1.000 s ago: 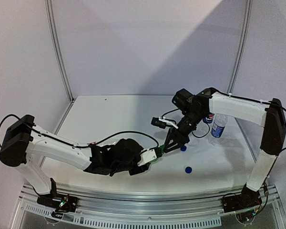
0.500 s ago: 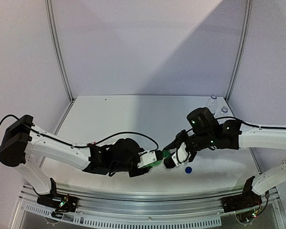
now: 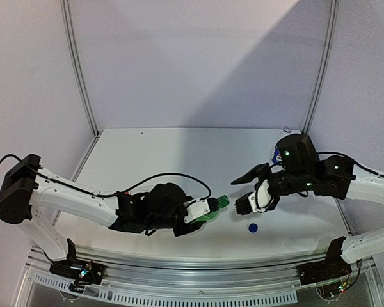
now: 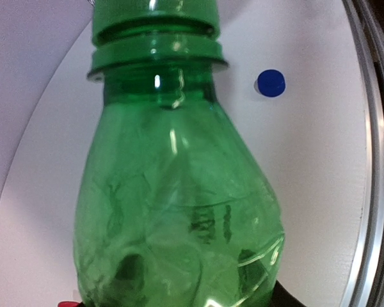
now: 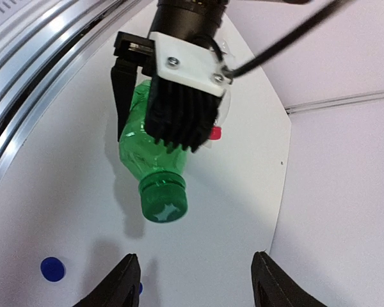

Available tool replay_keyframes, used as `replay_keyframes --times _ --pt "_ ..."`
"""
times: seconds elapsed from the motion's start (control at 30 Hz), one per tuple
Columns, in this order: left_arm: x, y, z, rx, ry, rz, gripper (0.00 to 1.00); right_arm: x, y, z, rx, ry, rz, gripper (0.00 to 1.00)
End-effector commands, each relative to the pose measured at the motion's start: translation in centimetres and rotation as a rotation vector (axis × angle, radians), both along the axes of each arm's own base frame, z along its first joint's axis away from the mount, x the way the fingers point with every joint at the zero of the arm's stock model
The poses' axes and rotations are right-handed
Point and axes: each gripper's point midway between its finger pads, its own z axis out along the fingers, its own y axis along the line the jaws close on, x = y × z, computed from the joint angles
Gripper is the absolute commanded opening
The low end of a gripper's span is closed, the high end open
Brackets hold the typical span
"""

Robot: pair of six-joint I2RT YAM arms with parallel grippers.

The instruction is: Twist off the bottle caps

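The all-green bottle [image 3: 209, 211] lies sideways off the table with my left gripper [image 3: 198, 212] shut on its body. Its green cap [image 3: 223, 201] is on the neck and points right. In the left wrist view the green bottle [image 4: 173, 204] fills the frame, with the green cap [image 4: 155, 14] at the top. My right gripper [image 3: 245, 192] hangs open just right of that cap, not touching it. From the right wrist, the green cap [image 5: 163, 199] faces the camera above my right gripper [image 5: 195, 288], whose fingertips [image 5: 120, 281] stand wide apart. A loose blue cap [image 3: 252, 227] lies on the table.
The top of a clear bottle [image 3: 286, 130] shows behind my right arm near the back right corner. A blue cap [image 5: 51, 268] lies near the metal front rail [image 5: 25, 83]. A small red thing [image 5: 215, 132] peeks out beside my left gripper [image 5: 182, 96].
My right gripper was shut at the green cap half a second ago; it has since pulled back to the right and opened. The cap stays on the bottle. The left arm has barely moved.
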Motion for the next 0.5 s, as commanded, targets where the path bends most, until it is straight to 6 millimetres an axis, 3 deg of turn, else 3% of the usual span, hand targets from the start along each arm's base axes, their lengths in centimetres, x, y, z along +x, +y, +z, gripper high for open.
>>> replay_keyframes --times 0.0,0.07,0.1,0.17,0.2,0.3,0.33,0.47 --pt "0.5 0.3 1.3 -0.038 -0.013 0.029 0.41 0.0 -1.9 3.0 0.122 0.257 -0.119 0.61" --pt "0.8 0.4 1.2 -0.029 -0.025 0.043 0.41 0.9 -2.4 5.4 0.242 0.450 -0.170 0.63" --pt "1.1 0.6 1.2 -0.022 -0.039 0.061 0.41 2.7 -2.8 6.3 0.319 0.600 -0.288 0.65" --pt "1.6 0.8 1.2 -0.008 -0.063 0.081 0.41 4.4 -3.2 6.5 0.355 0.870 -0.490 0.63" --pt "1.8 0.9 1.1 -0.002 -0.073 0.091 0.41 4.8 -2.9 5.2 0.301 1.030 -0.583 0.63" --pt "2.3 1.2 1.1 0.012 -0.106 0.117 0.41 4.6 -2.3 3.0 0.148 1.365 -0.652 0.61" --pt "2.5 1.3 1.0 0.021 -0.118 0.128 0.41 4.7 -1.7 1.4 0.092 1.516 -0.666 0.62" --pt "2.7 1.4 0.6 0.048 -0.142 0.138 0.41 4.4 -0.6 -2.1 -0.024 1.777 -0.686 0.64"
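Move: The green bottle's cap, still on its neck, lies about 3 cm left of the open right fingers, 1 cm ahead and some 5 cm below them. From the left hand, which holds the bottle, the cap is roughly 4 cm ahead, 6 cm right and 4 cm up. On the table about 20 cm below the right hand lie two loose blue caps: one 10 cm ahead and 3 cm right, the other level with it and 5 cm right. The green cap is left free as the right hand, fingers staying open, swings about 8 cm forward past it, rising some 7 cm with a small bow to the right, then sinking about 5 cm as it swings back left. Its wrist turns back some 75 degrees on the way. The left hand keeps its grip and carries the bottle about 2 cm forward and slightly left. ##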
